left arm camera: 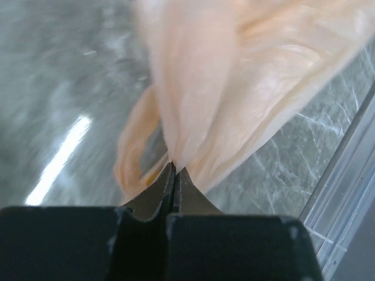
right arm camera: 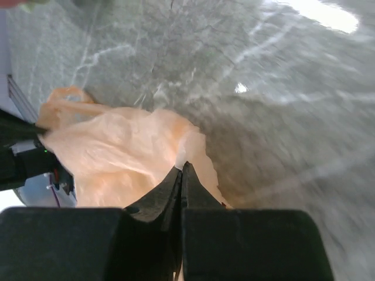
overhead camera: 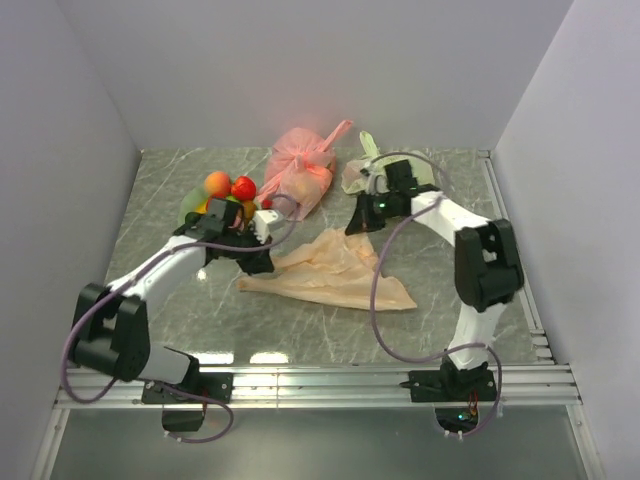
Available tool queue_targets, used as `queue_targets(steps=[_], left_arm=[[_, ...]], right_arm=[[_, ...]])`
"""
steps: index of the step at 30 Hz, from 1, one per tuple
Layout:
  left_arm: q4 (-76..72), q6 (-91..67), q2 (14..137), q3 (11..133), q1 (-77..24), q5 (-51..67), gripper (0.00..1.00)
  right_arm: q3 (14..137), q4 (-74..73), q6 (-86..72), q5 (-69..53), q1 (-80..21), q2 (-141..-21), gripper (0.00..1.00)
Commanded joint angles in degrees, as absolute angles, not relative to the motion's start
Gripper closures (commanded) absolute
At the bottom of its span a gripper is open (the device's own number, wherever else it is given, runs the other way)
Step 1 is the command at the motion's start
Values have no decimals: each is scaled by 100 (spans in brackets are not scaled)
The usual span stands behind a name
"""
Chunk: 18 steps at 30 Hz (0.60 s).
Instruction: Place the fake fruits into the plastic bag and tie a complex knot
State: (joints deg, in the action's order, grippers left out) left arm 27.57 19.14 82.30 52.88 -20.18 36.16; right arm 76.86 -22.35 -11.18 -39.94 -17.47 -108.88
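Note:
The pale orange plastic bag (overhead camera: 335, 270) lies flattened on the marble table between both arms. My left gripper (overhead camera: 262, 262) is shut on the bag's left end; in the left wrist view its tips (left arm camera: 174, 167) pinch the film (left arm camera: 234, 70) beside a handle loop (left arm camera: 126, 158). My right gripper (overhead camera: 355, 226) is shut on the bag's back edge; its tips (right arm camera: 181, 167) pinch a fold of the bag (right arm camera: 117, 152). The fake fruits (overhead camera: 230, 190), red, orange and yellow, are heaped at the back left, behind the left gripper. No knot is in view on the pale orange bag.
A pink-red tied bag (overhead camera: 300, 170) and a light green tied bag (overhead camera: 360, 172) sit at the back centre. White walls enclose the table on three sides. A metal rail (overhead camera: 320, 382) runs along the near edge. The left arm (right arm camera: 17, 158) shows in the right wrist view.

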Motion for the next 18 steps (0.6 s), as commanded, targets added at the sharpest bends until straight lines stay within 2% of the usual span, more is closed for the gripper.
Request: queue_targets(steps=[1, 6, 10, 15, 18], left_arm=[[3014, 1872, 7254, 5116, -1364, 3718, 100], [3374, 1986, 6645, 4966, -589, 3639, 100], [3392, 1837, 6276, 4931, -527, 3498, 100], [3639, 1925, 6266, 5325, -755, 4201, 100], [3560, 2004, 6424, 5667, -1387, 3895, 100]], right_arm=[[7436, -2293, -748, -4122, -1049, -9758, 100], [7225, -2908, -247, -4227, -379, -9396, 100], [7128, -3050, 147, -4201, -79, -9168, 100], [7530, -3400, 438, -4326, -350, -9420, 100], [7961, -3937, 711, -4210, -615, -9606, 55]])
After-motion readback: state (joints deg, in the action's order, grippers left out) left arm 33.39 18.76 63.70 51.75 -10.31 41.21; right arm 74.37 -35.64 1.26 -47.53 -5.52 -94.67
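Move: Both hands are shut on the orange bag, low over the table. Its middle lies about 15 cm to the right of the left hand and roughly level with it. From the left hand, the fruit bowl stands some 14 cm ahead and 12 cm to the left. The bag's middle is about 9 cm back and 6 cm left of the right hand; from that hand, the tied pink bag stands some 13 cm ahead and 12 cm left, the tied green bag 12 cm ahead and 9 cm right. Keeping their pinches on the orange bag, both hands quickly haul it up about 8 cm and apart. The left goes some 6 cm left, then eases slightly back and right; the right swings about 8 cm to its right, drifts back a little, sinks a touch and at the end parts its fingers about a third. ##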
